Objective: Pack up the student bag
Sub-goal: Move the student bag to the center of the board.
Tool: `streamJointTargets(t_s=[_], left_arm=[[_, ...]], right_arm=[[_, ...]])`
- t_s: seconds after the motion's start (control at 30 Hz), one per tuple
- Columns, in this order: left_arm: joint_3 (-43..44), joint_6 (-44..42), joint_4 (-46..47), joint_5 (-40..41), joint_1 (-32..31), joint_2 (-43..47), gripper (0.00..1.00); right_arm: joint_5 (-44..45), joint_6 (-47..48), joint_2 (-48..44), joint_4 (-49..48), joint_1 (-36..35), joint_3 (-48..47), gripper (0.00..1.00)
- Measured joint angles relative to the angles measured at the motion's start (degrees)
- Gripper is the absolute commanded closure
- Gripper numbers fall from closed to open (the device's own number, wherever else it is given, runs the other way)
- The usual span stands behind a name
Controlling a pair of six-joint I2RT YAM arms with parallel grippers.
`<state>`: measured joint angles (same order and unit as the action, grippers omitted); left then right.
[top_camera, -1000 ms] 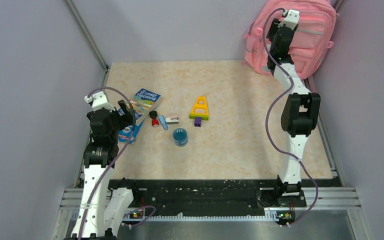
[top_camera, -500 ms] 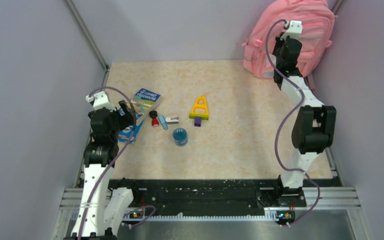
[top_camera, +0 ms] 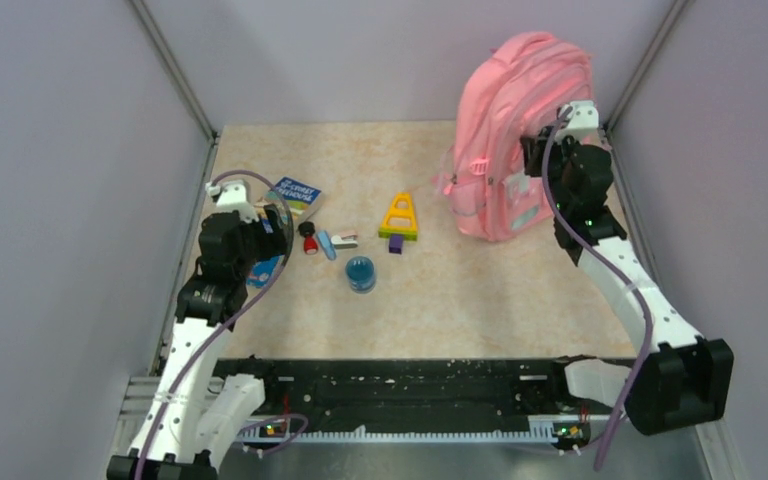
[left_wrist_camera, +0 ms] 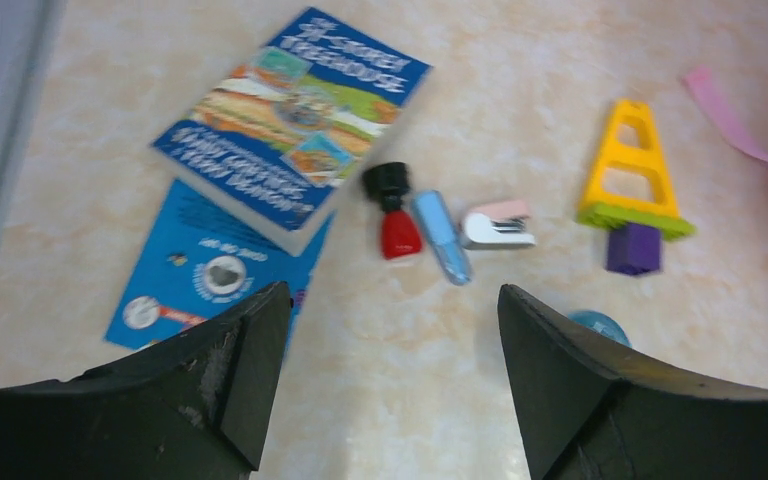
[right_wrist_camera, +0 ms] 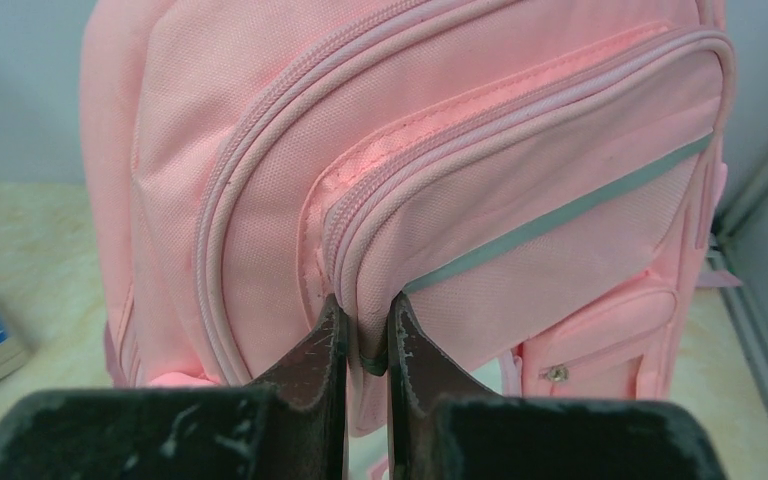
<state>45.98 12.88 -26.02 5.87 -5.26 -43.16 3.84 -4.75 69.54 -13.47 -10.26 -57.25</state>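
Observation:
The student bag (top_camera: 505, 140) is a large pink backpack standing upright at the back right of the table. It fills the right wrist view, student bag (right_wrist_camera: 260, 150). My right gripper (top_camera: 534, 162) is shut on a fold of its mint-trimmed front pocket, right gripper (right_wrist_camera: 363, 312). My left gripper (top_camera: 270, 228) hovers open over the left side, close to a blue book (top_camera: 296, 193). In the left wrist view the left gripper (left_wrist_camera: 390, 300) has only bare table between its fingers, with the book (left_wrist_camera: 295, 110) ahead and to the left.
Loose items lie mid-table: a blue leaflet (left_wrist_camera: 210, 270), a red bottle with a black cap (left_wrist_camera: 392, 208), a light blue tube (left_wrist_camera: 440, 235), a white-pink stapler (left_wrist_camera: 498, 226), a yellow triangle toy on a purple block (top_camera: 398, 216), and a blue round container (top_camera: 360, 272). Grey walls enclose the table.
My right gripper shut on the bag and dragged it out of the back right corner, leftward and nearer. My left gripper moved a little to the right and its jaws narrowed slightly.

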Motion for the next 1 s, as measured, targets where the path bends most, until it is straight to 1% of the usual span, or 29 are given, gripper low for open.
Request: streamJointTargets(t_s=[0.13,0.23,0.3,0.4,0.57,0.73,0.97,1.0], left_arm=[[-0.04,-1.27,2.03,-4.57,-8.44,-1.07,0.20],[0.26,-0.83,4.85,-10.51,-13.75,-3.65,0.19],[1.36,0.70,6.67,-14.21,-15.10,-6.21,0.19],[5.62,5.29,11.69,-20.46,-17.20,-11.85,0.18],[13.70,12.04,22.60,-28.24,-21.29,-20.90,0.17],[15.76,14.99,28.68,-31.58,-23.69,-26.12,0.17],[15.28,16.02,29.07,-32.06,-24.17,-28.55,0.16],[15.28,16.20,29.07,-32.28,-24.20,-28.65,0.19]], right_arm=[[-4.57,-0.42,-8.31,6.78,-3.69,3.15,1.00],[-8.24,-1.36,-14.53,9.44,-5.29,7.06,1.00],[-10.62,-2.21,-18.14,9.62,-5.79,10.32,1.00],[-14.73,-3.54,-22.88,9.66,-5.97,14.91,1.00],[-20.96,-4.55,-26.49,10.73,-6.25,17.55,1.00],[-25.11,-4.42,-29.27,13.16,-6.45,18.73,1.00],[-28.59,-4.28,-30.16,14.84,-6.49,18.75,1.00],[-29.03,-4.31,-30.12,14.86,-6.49,18.75,1.00]])
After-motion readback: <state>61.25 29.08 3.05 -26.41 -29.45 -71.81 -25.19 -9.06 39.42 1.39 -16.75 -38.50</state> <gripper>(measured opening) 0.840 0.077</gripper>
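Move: The right hand already holds the student bag by a fold at its front pocket; the bag's middle is about 8 cm ahead of that hand, 5 cm left and 10 cm lower, and the board centre some 28 cm left, 2 cm back and 33 cm below. From the left hand the bag's middle lies roughly 50 cm right, 22 cm ahead and about level. Nearer the left hand's way are the blue cup, 17 cm right and 2 cm ahead, and the yellow toy, 26 cm right and 16 cm ahead, both some 20 cm down. Back and to the left, about 17 cm and 9 cm and sinking slightly, the right hand hauls the bag in by its pinched fold while turning some 35 degrees counter-clockwise. The left hand sweeps about 26 cm right towards the bag, climbing some 8 cm overall from midway, swinging clockwise about 50 degrees and rolling its left side down; its fingers stay open and end close around the bag's near edge. ##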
